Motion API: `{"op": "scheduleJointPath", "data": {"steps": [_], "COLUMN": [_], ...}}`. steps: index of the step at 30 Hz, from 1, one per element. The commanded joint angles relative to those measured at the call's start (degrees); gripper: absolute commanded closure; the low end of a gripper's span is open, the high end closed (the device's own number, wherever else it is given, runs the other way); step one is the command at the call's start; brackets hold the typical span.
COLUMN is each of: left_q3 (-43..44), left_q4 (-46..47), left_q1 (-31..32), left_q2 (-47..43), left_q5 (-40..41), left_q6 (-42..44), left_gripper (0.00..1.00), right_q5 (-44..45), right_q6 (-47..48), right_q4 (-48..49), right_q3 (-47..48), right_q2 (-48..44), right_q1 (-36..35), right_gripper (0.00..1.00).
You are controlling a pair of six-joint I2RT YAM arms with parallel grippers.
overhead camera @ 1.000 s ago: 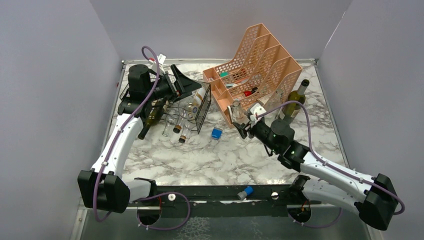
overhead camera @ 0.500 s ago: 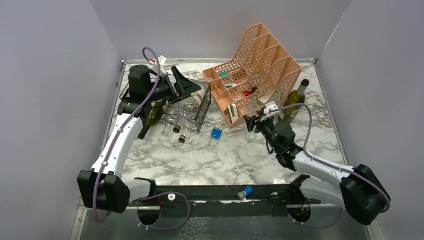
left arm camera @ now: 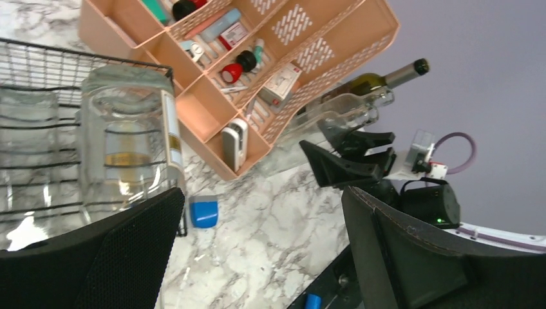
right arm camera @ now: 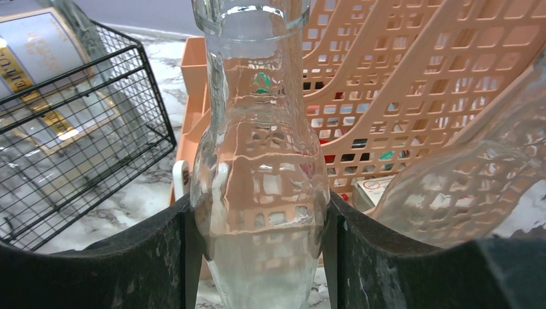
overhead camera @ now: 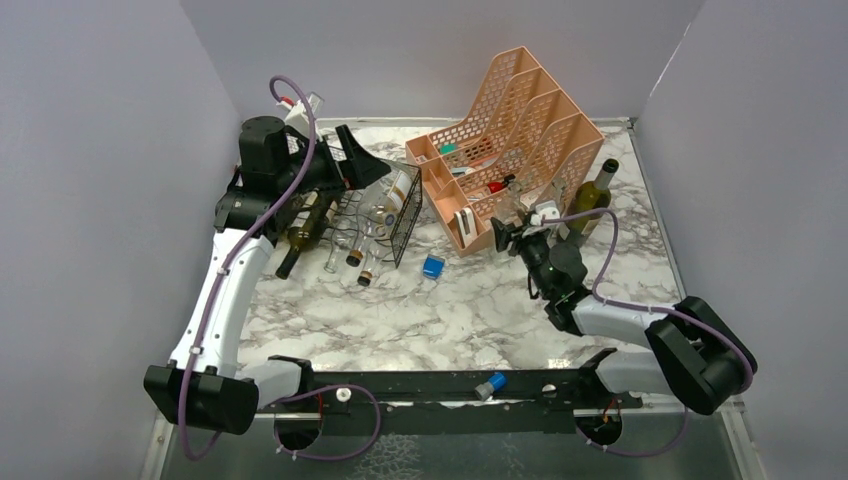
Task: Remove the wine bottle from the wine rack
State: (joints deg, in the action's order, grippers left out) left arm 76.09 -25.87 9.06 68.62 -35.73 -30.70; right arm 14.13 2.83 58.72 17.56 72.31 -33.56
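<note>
The black wire wine rack (overhead camera: 385,222) stands at the back left with several bottles lying in it, one dark (overhead camera: 303,236) and the others clear. My left gripper (overhead camera: 368,166) hovers above the rack, open and empty; in the left wrist view its fingers (left arm camera: 96,261) frame table with a blue block on it, beside a clear racked bottle (left arm camera: 125,151). My right gripper (overhead camera: 512,238) is in front of the peach organizer, well right of the rack. It is shut on a clear glass wine bottle (right arm camera: 261,193), held upright by its body.
The peach file organizer (overhead camera: 520,120) fills the back middle, holding small items. A green wine bottle (overhead camera: 590,198) stands to its right, and another clear bottle (right arm camera: 463,187) is just right of the held one. A blue block (overhead camera: 433,266) lies near the rack.
My right gripper carried the clear bottle rightward, from in front of the organizer's near corner toward the green bottle. The left arm rose and drew back slightly over the rack.
</note>
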Motion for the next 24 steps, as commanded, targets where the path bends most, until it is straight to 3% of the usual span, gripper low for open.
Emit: {"op": "scheduleJointPath", "data": {"steps": [1,7,11,18,24], "left_q3": [1.1,1.0,0.8,-0.1,-0.4], "left_q4": [-7.1,-8.2,-8.6,-8.9,-10.4], "left_q1": [-0.2,-0.2,-0.2,-0.2,-0.2], "left_q2": [-1.9,-2.2,-2.7,-3.2,-3.9], "left_q5": [5.9,5.7,6.4,6.8,9.7], "left_q6": [7.5,8.0,8.5,8.6,11.0], "left_gripper": [0.01,0.01,0.01,0.01,0.01], "right_q5": [2.0,1.8,0.6,-3.3,-5.0], "right_q6": [0.8,-0.2,-0.2,0.9,0.6], "right_q4": [11.7,12.0,8.5,0.3,-8.0], "right_q3": [-0.2,-1.4,-1.3,-0.6,0.0], "right_q2": [2.5,3.0,1.8,-1.8,-6.7], "right_q1": [0.8,1.0,1.0,1.0,1.0], "right_gripper": [0.74,0.64,0.5,0.1,0.0]}}
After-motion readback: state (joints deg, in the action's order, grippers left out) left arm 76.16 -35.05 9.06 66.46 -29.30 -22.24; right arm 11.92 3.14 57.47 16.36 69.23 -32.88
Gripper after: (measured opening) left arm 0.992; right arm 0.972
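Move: The right hand has the clear bottle upright in its grip; the spot for it is straight below on the table, some 16 cm down. A second clear bottle stands about 7 cm right and 3 cm farther out, the green wine bottle 14 cm right and 3 cm out, and the orange organizer's middle 18 cm ahead. From the open left hand, that spot is roughly 25 cm right; the labelled bottle in the wire rack lies almost straight below, about 22 cm. Still gripping the clear bottle, the right hand eases down under 1 cm to set it on the table, pauses, then opens its fingers wide and lets go, rising and drawing back about 1 cm with the fingers still either side of the glass. Meanwhile the empty left hand, wide open, sinks some 2.5 cm and shifts 2 cm left over the wire rack, its left side rolling up about 10 degrees. ##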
